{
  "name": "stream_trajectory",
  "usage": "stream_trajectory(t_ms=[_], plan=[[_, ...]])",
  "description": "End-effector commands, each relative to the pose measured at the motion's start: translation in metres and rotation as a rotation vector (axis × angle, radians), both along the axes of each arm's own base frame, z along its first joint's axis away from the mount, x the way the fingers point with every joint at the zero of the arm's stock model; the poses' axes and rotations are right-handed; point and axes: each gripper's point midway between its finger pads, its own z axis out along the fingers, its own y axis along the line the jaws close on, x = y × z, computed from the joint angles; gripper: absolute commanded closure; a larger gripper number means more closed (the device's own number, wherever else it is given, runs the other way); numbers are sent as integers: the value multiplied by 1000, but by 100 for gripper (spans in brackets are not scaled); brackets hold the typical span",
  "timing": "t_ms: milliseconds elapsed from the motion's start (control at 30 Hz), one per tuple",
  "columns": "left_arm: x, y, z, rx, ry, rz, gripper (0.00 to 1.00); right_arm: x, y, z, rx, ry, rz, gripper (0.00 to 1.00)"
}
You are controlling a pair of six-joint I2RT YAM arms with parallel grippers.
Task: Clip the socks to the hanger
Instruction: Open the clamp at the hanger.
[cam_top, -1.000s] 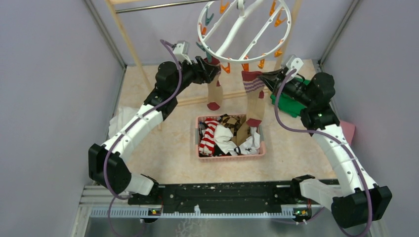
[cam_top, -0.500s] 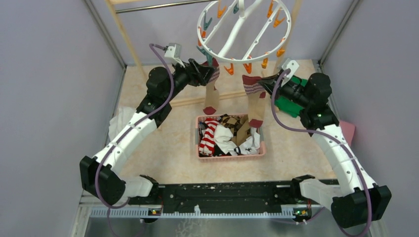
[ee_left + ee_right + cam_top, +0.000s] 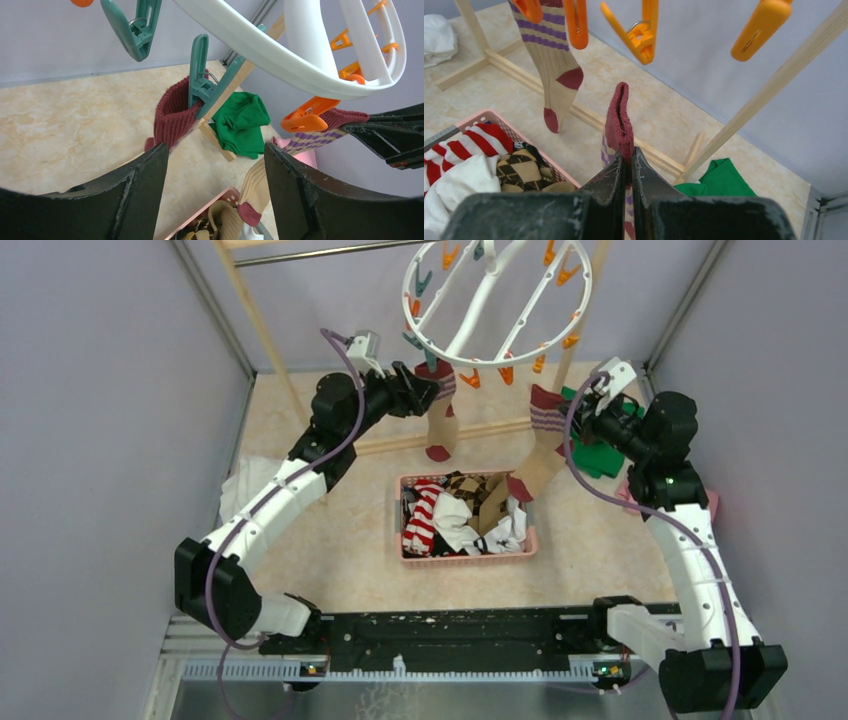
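Observation:
The white ring hanger [image 3: 497, 300] hangs at the back with orange and teal pegs. One tan-and-maroon striped sock [image 3: 441, 420] hangs from it, its maroon cuff [image 3: 172, 115] pinched by a teal peg [image 3: 200, 75]. My left gripper [image 3: 425, 395] is open right beside that cuff, with nothing between its fingers [image 3: 125, 200]. My right gripper [image 3: 628, 157] is shut on the maroon cuff [image 3: 619, 120] of a second matching sock [image 3: 540, 455], held below the ring's right side near an orange peg [image 3: 305, 117]. This sock's toe dangles over the basket.
A pink basket [image 3: 530, 545] at mid-table holds more socks, among them a red-and-white striped one [image 3: 425, 515] and a brown argyle one [image 3: 470, 485]. A green cloth [image 3: 600, 455] and a pink cloth [image 3: 705, 502] lie at right, a white cloth [image 3: 240, 490] at left. The wooden rack frame [image 3: 260, 325] stands behind.
My right gripper has carried its sock to the right, away from the ring's front edge. The left gripper stayed open beside the clipped sock, shifting slightly. The hanger has swung a little.

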Motion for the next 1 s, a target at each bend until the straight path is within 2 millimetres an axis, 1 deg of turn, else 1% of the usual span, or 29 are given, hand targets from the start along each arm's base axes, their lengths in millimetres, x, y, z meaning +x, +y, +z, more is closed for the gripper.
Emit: stream_trajectory(t_ms=[0, 133, 233, 300, 400, 533, 633, 800, 900, 967], plan=[[-8, 12, 41, -30, -113, 28, 23, 12, -8, 39, -10, -86, -38, 100], [-8, 17, 38, -13, -111, 51, 23, 29, -18, 41, -23, -77, -101, 100], [-6, 19, 38, -5, -116, 60, 22, 35, -23, 46, -33, -91, -119, 100], [-3, 20, 39, -1, -120, 64, 22, 35, -19, 54, -36, -115, -92, 100], [-2, 21, 44, 2, -131, 56, 21, 33, -7, 66, -22, -137, -20, 100], [-5, 25, 57, -4, -157, 59, 16, 32, 10, 77, 2, -145, 43, 100], [-15, 33, 70, -17, -179, 69, 10, 29, 22, 83, 12, -159, 74, 100], [-38, 39, 85, -44, -209, 44, 2, 24, 43, 89, 19, -170, 131, 100], [-53, 38, 92, -88, -195, 6, 2, 22, 49, 92, 22, -177, 147, 100], [-59, 36, 93, -123, -170, -14, 1, 21, 51, 91, 22, -177, 150, 100]])
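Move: For the left hand, open and empty, the hanger's nearest orange clip is level ahead, about 8 cm to the right and 4 cm up. The teal clip with the first sock is 3 cm ahead, 2 cm right and 5 cm up. For the right hand, pinching the second sock's cuff, that nearest orange clip is some 3 cm ahead, 16 cm left and 6 cm up. At the same height, a farther orange clip is about 5 cm ahead and 5 cm left of the right hand. Forward some 4 cm with a little lift, then left about 6 cm and farther up, the right hand brings the still-pinched sock in against the hanger's near-right side, turning slightly counter-clockwise at the last. The left hand drifts left and up, then backs off up and away from the clips, spreading its fingers from three-quarters to fully open. ##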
